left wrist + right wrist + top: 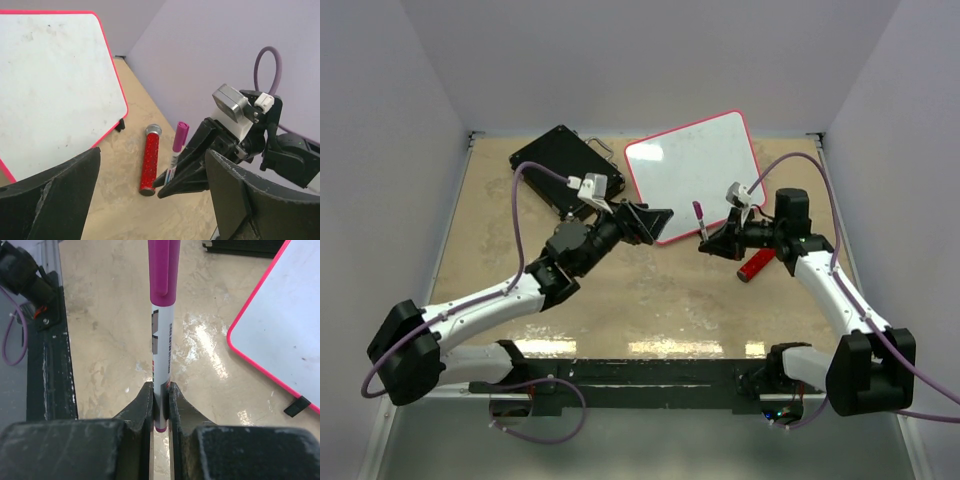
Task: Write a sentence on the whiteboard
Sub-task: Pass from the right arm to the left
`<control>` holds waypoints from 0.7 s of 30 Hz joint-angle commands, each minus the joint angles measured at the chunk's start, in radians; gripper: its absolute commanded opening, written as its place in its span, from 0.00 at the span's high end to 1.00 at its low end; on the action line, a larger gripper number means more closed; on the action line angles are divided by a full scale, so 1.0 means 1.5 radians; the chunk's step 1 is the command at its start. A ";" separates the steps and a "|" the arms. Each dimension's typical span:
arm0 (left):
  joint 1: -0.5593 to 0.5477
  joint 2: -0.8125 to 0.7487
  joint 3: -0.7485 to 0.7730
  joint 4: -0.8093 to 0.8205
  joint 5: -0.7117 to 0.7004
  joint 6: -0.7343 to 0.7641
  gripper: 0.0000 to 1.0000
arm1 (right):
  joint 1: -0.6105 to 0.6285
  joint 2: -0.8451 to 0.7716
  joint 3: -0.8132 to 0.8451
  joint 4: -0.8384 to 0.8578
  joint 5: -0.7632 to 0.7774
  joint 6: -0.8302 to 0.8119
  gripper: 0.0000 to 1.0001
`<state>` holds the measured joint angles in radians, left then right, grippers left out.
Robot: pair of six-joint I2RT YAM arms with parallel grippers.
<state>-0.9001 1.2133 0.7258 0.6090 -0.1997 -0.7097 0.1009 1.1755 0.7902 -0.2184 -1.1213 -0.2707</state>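
Note:
The whiteboard [695, 165], white with a red-pink rim, lies at the back centre of the table. Its face [50, 85] shows only faint smudges, and no sentence is visible on it. My right gripper [705, 245] hovers just off the board's near right corner, shut on a capped marker [162, 315] with a pink-purple cap and a white barrel, which points upward. My left gripper [655, 225] stands open with nothing between its fingers, facing the marker [179, 142] from the left, by the board's near edge.
A red glittery cylinder [757, 264] lies on the table beside the right gripper, near the board's corner [290, 325]. A black hard case [560, 160] sits at the back left, beside the board. Grey walls enclose the table.

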 commanded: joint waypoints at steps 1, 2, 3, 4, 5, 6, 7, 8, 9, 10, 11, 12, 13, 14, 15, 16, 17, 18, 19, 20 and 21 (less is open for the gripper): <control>0.065 0.028 0.073 -0.120 0.282 0.058 0.13 | 0.009 -0.014 0.038 -0.117 -0.014 -0.164 1.00; 0.064 0.040 0.089 -0.129 0.322 0.075 0.16 | 0.011 -0.011 0.045 -0.131 -0.021 -0.180 1.00; 0.065 0.064 0.122 -0.149 0.392 0.111 0.19 | 0.014 -0.008 0.047 -0.155 -0.031 -0.194 1.00; 0.065 0.076 0.138 -0.157 0.425 0.128 0.22 | 0.016 -0.001 0.050 -0.167 -0.037 -0.220 1.00; 0.065 0.085 0.160 -0.165 0.450 0.144 0.23 | 0.019 0.000 0.053 -0.174 -0.046 -0.230 1.00; 0.065 0.100 0.172 -0.178 0.489 0.176 0.23 | 0.020 0.000 0.054 -0.188 -0.050 -0.239 1.00; 0.065 0.108 0.184 -0.188 0.506 0.194 0.23 | 0.020 0.000 0.054 -0.192 -0.053 -0.252 1.00; 0.066 0.116 0.209 -0.201 0.518 0.211 0.23 | 0.023 0.000 0.054 -0.197 -0.058 -0.259 1.00; 0.066 0.132 0.223 -0.230 0.532 0.244 0.23 | 0.024 -0.002 0.053 -0.205 -0.060 -0.264 1.00; 0.066 0.141 0.238 -0.244 0.540 0.260 0.23 | 0.026 -0.003 0.053 -0.209 -0.062 -0.276 1.00; 0.066 0.148 0.262 -0.259 0.544 0.274 0.23 | 0.028 -0.003 0.054 -0.213 -0.064 -0.281 1.00; 0.065 0.164 0.274 -0.280 0.549 0.295 0.23 | 0.029 -0.004 0.054 -0.218 -0.066 -0.285 1.00; 0.065 0.171 0.283 -0.287 0.553 0.303 0.23 | 0.029 -0.005 0.054 -0.218 -0.066 -0.286 1.00; 0.066 0.178 0.296 -0.289 0.557 0.308 0.24 | 0.030 -0.004 0.054 -0.219 -0.066 -0.286 1.00; 0.065 0.189 0.302 -0.292 0.563 0.317 0.25 | 0.030 -0.006 0.054 -0.221 -0.066 -0.288 1.00; 0.065 0.194 0.306 -0.294 0.567 0.320 0.26 | 0.030 -0.005 0.054 -0.221 -0.067 -0.290 1.00; 0.065 0.204 0.313 -0.297 0.578 0.326 0.30 | 0.031 -0.007 0.054 -0.222 -0.067 -0.290 1.00; 0.066 0.212 0.319 -0.302 0.587 0.330 0.40 | 0.032 -0.006 0.054 -0.222 -0.067 -0.290 1.00; 0.066 0.219 0.327 -0.312 0.591 0.332 0.44 | 0.031 -0.007 0.054 -0.222 -0.067 -0.291 1.00; 0.066 0.232 0.340 -0.326 0.600 0.336 0.48 | 0.031 -0.007 0.054 -0.223 -0.066 -0.291 1.00; 0.066 0.237 0.345 -0.334 0.603 0.338 0.58 | 0.032 -0.007 0.054 -0.225 -0.066 -0.291 1.00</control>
<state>-0.8017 1.5272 1.1717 0.1722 0.6254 -0.2726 0.1432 1.1770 0.8314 -0.5354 -1.1896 -0.6746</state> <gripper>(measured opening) 0.553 0.103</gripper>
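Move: The marker stands cap up in the right gripper, its middle about 9 cm to the right of the open left gripper, 1 cm back and 6 cm lower. From the right hand point, the marker's middle is some 5 cm above and 1 cm to the left. The whiteboard's middle lies about 15 cm ahead of the left gripper, 8 cm right and 27 cm below; the red microphone is some 22 cm to its right, roughly level fore and aft, equally low. Bring the left gripper about 8 cm to the right, easing a little back and down, to set its fingers either side of the marker's purple cap; swing it some 40 degrees clockwise on the way, its left side rising, and start narrowing the fingers at the end. With the right, keep the pinch near the tail and draw the marker back about 3.5 cm, sinking slightly and turning a little counter-clockwise. ##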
